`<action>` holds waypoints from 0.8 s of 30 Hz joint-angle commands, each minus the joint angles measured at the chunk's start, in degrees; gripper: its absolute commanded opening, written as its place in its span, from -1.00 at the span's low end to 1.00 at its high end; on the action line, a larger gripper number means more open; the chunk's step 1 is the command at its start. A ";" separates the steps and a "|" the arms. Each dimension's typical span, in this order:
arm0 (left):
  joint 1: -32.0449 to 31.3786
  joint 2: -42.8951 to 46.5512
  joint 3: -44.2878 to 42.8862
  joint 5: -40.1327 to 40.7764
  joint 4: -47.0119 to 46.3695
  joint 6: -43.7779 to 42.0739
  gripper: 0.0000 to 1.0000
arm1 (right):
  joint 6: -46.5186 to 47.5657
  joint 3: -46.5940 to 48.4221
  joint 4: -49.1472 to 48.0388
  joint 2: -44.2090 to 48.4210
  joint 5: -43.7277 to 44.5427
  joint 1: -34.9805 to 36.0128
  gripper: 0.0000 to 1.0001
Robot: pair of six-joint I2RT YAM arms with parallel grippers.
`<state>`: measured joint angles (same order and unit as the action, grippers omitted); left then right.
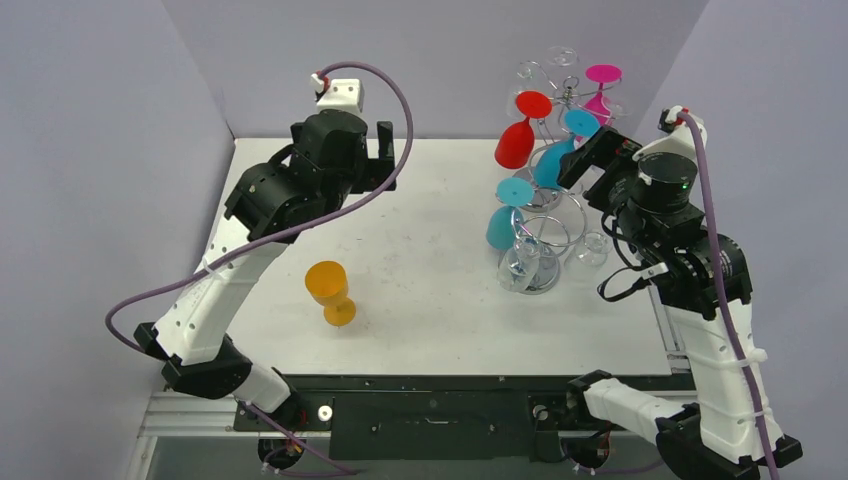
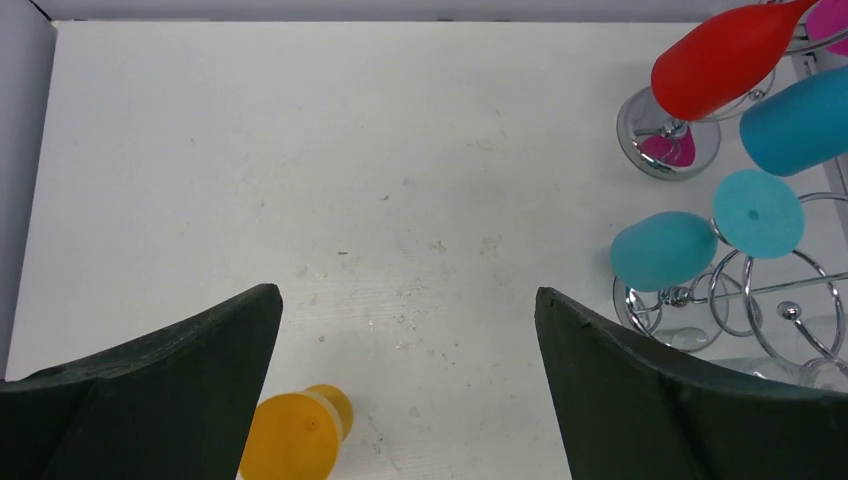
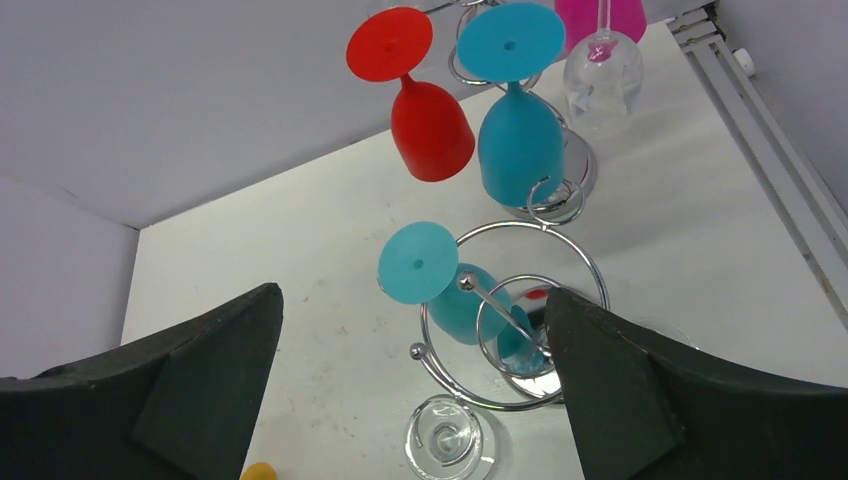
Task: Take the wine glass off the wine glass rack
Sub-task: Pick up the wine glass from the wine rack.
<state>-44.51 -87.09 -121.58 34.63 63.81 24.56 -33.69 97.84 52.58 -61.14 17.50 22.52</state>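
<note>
A chrome wire rack (image 1: 562,222) stands at the table's right. A red glass (image 1: 514,145), two teal glasses (image 1: 552,165) (image 1: 500,228) and a magenta glass (image 1: 600,90) hang on it upside down. A clear glass (image 1: 520,268) is at its front. An orange glass (image 1: 331,293) sits on the table, left of centre. My right gripper (image 1: 590,158) is open and empty, above and just right of the rack. In its wrist view the lower teal glass (image 3: 455,305) lies between the fingers, further down. My left gripper (image 1: 385,150) is open and empty at the back centre.
The rack's loops (image 3: 590,265) and a second clear glass (image 1: 592,248) lie under my right arm. Purple walls close in the back and both sides. The left wrist view shows the orange glass (image 2: 290,435) near the left finger, and the rack (image 2: 780,300) at right.
</note>
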 commanded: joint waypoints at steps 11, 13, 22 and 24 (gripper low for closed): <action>0.13 10.00 17.40 -12.52 -10.69 0.34 0.93 | -1.52 -10.77 3.95 4.80 -0.16 -7.06 0.95; 0.13 10.30 18.75 -13.37 -11.18 0.40 0.93 | -1.12 -13.56 3.81 6.48 -2.68 -11.76 0.91; 0.52 13.11 24.33 -16.23 -13.26 0.31 0.93 | -1.10 -26.84 1.14 11.83 -14.38 -29.65 0.60; 0.74 13.66 25.09 -16.68 -13.41 0.32 0.93 | -0.60 -28.97 0.52 12.72 -18.94 -34.04 0.47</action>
<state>-44.42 -76.07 -97.47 19.99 54.13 24.82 -35.05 71.75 55.42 -50.52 6.74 -4.69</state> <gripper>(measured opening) 0.963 0.787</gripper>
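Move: The clear glass hanging on the right side of the near rack is about 6 cm ahead of the right gripper, 8 cm to its right and some 25 cm below. On the same rack and at a similar height, the front clear glass hangs 4 cm ahead and 5 cm left of the gripper, the teal glass 13 cm ahead and 7 cm left. The blue glass on the far rack is roughly 24 cm ahead, 4 cm right, 17 cm below. From the left gripper, the right-hand clear glass lies about 40 cm right, 2 cm ahead, 24 cm below. Lower the right gripper, at first straight down, then sweep it right as it sinks, about 15 cm down and 10 cm right in all, towards the right-hand clear glass on the near rack. Tip the fingers some 20 degrees downward, swing them about as far clockwise, and narrow them slightly, touching nothing yet. Let the empty left gripper sink about 7 cm, easing back and right. ##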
